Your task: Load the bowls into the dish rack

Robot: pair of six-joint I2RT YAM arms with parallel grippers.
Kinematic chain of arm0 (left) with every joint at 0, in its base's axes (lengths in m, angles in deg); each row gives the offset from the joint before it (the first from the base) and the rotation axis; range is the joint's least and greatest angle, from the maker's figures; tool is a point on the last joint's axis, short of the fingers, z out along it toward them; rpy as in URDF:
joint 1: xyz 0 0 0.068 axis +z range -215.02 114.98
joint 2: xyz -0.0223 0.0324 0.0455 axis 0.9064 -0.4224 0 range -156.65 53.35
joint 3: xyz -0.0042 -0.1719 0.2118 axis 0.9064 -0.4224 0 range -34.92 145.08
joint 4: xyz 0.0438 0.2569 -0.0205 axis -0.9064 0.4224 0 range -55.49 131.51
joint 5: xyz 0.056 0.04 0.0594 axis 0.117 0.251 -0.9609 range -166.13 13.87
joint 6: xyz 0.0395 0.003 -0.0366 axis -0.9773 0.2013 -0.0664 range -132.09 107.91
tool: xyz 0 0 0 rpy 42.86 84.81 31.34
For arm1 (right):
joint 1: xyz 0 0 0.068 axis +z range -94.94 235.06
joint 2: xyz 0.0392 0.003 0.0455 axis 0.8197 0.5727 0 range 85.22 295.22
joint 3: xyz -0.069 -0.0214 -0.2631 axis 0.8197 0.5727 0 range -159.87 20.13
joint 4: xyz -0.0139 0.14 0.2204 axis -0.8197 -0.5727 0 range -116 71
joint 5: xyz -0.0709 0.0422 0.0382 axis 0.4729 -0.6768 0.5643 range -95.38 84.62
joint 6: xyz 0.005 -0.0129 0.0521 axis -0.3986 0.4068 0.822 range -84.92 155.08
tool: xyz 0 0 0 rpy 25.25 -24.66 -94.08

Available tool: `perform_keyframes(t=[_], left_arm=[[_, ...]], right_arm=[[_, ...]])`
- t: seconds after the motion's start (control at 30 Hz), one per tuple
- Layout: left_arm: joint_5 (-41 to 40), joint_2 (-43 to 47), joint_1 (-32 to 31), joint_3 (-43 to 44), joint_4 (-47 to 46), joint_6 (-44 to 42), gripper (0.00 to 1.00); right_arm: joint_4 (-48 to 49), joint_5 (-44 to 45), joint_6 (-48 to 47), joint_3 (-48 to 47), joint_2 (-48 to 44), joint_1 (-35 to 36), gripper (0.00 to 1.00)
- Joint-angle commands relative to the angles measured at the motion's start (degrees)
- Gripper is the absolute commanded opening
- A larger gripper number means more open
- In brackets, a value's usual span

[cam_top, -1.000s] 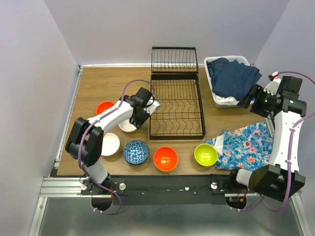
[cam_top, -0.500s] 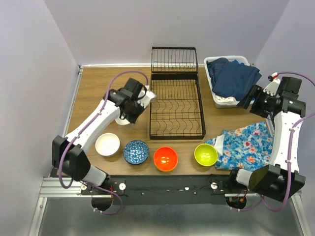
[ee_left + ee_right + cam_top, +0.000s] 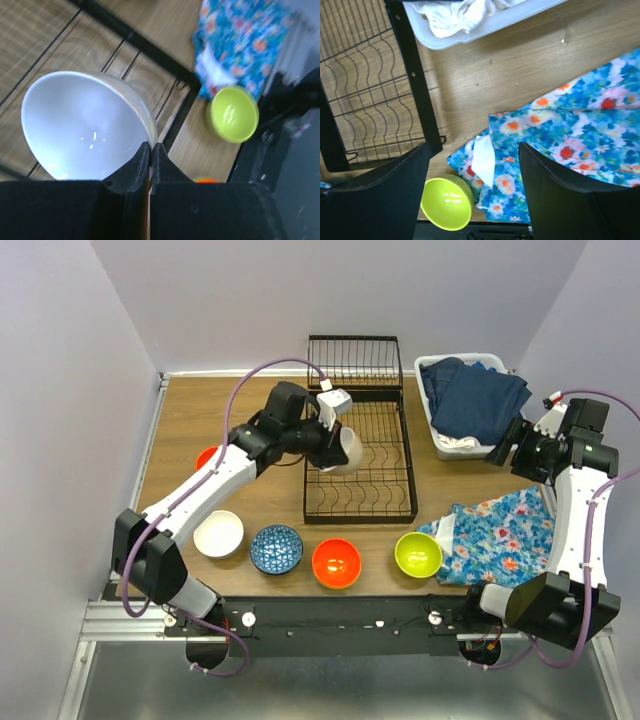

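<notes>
My left gripper (image 3: 335, 450) is shut on the rim of a cream bowl (image 3: 348, 450) and holds it tilted on edge over the slotted part of the black dish rack (image 3: 385, 502). The left wrist view shows the fingertips (image 3: 143, 152) pinching that bowl's (image 3: 85, 125) rim above the rack wires (image 3: 140, 42). On the table in front stand a white bowl (image 3: 218, 533), a blue patterned bowl (image 3: 276, 548), an orange bowl (image 3: 336, 562) and a lime green bowl (image 3: 418, 554). Another orange bowl (image 3: 207, 456) peeks out from under the left arm. My right gripper (image 3: 508, 440) hangs open and empty over the table's right side.
A white tub (image 3: 440, 440) of dark blue laundry stands at the back right. A blue floral cloth (image 3: 500, 535) lies front right, beside the lime bowl (image 3: 447, 202). The rack's taller basket end (image 3: 354, 360) is at the back. Walls close in the table on three sides.
My left gripper closed on the cream bowl left of the rack, lifted it and carried it right, over the rack. The right arm has not moved.
</notes>
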Motion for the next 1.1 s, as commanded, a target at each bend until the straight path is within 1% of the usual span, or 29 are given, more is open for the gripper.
perform_keyframes(t=[0.0, 0.07, 0.1, 0.17, 0.2, 0.33, 0.4, 0.5, 0.57, 0.6, 0.67, 0.7, 0.8, 0.87, 1.07], left_arm=[[15.24, -2.19, -0.04, -7.35, -48.26, 24.35, 0.0], [17.61, -5.18, 0.05, -8.76, -55.44, 29.14, 0.0], [18.14, -6.23, 0.05, -9.02, -61.65, 33.16, 0.0], [19.64, -9.75, 0.05, -9.38, -67.31, 36.44, 0.0], [20.07, -11.06, 0.05, -9.2, -72.56, 38.02, 0.0], [20.78, -19.14, 0.14, -7.1, -82.61, 45.3, 0.0], [20.52, -21.35, 0.14, -6.57, -88.13, 47.52, 0.0], [18.25, -24.78, 0.22, -6.48, -93.94, 51.38, 0.0], [17.01, -27.06, 0.75, -6.92, -97.2, 54.97, 0.0], [15.87, -27.94, 0.84, -7.0, -101.22, 56.3, 0.0], [14.38, -30.58, 0.93, -7.36, -105.03, 58.94, 0.0], [13.58, -31.55, 0.93, -7.36, -108.44, 61.48, 0.0], [9.63, -35.24, 0.93, -6.83, -114.68, 65.62, 0.0], [6.2, -37.44, 0.93, -6.65, -115.94, 68.09, 0.0], [0.32, -38.58, 0.32, -6.92, -113.93, 67.83, 0.0]], right_arm=[[-1.4, 5.4, -2.4, -2.36, 0.05, -0.59, 0.79], [-1.76, 6.29, -2.49, -2.36, -0.12, -0.59, 0.79], [-2.11, 6.99, -2.4, -2.1, -0.21, -0.59, 0.79], [-2.2, 7.52, -2.14, -1.92, -0.3, -0.59, 0.79], [-2.2, 8.05, -2.14, -1.74, -0.3, -0.59, 0.79], [-2.2, 10.16, -2.93, -1.65, 0.14, -0.59, 0.79], [-2.64, 11.29, -3.9, -1.83, 0.49, -0.59, 0.79], [-3.34, 12.61, -3.99, -2.18, 1.01, -0.59, 0.79], [-3.69, 13.58, -6.26, -2.27, 1.19, -0.68, 0.79], [-3.95, 14.02, -6.44, -2.27, 1.37, -0.68, 0.79], [-4.39, 14.99, -7.41, -2.53, 1.81, -0.94, 0.79], [-5.0, 15.43, -7.59, -2.79, 1.98, -1.03, 0.79], [-6.24, 16.13, -8.64, -3.85, 2.69, -1.21, 0.79], [-6.77, 17.01, -9.34, -4.72, 3.3, -1.29, 0.79], [-7.12, 17.89, -9.96, -6.57, 4.71, -1.47, 0.79]])
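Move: The left hand holds the white bowl by its rim, above the front-left part of the dish rack; the right half of the rack's tray lies about 13 cm ahead, 16 cm right and 21 cm below. The orange bowl is some 18 cm back and 2 cm right of this hand, the green bowl 16 cm back and 24 cm right, both about 22 cm below. From the right hand, that tray half is roughly 13 cm ahead, 26 cm left and 18 cm below. Keeping its pinch on the white bowl's rim, the left hand swings rightward over the dish rack, about 12 cm in all, while its wrist rolls some 50 degrees so the fingers come up from slanting down to pointing right and nearly level; the sideways travel dies out midway and it carries on forward, about 10 cm in all, sinking a few centimetres towards the tray's right half by the end. Meanwhile the open, empty right hand draws about 5 cm farther right, away from the rack, tilting slightly. ##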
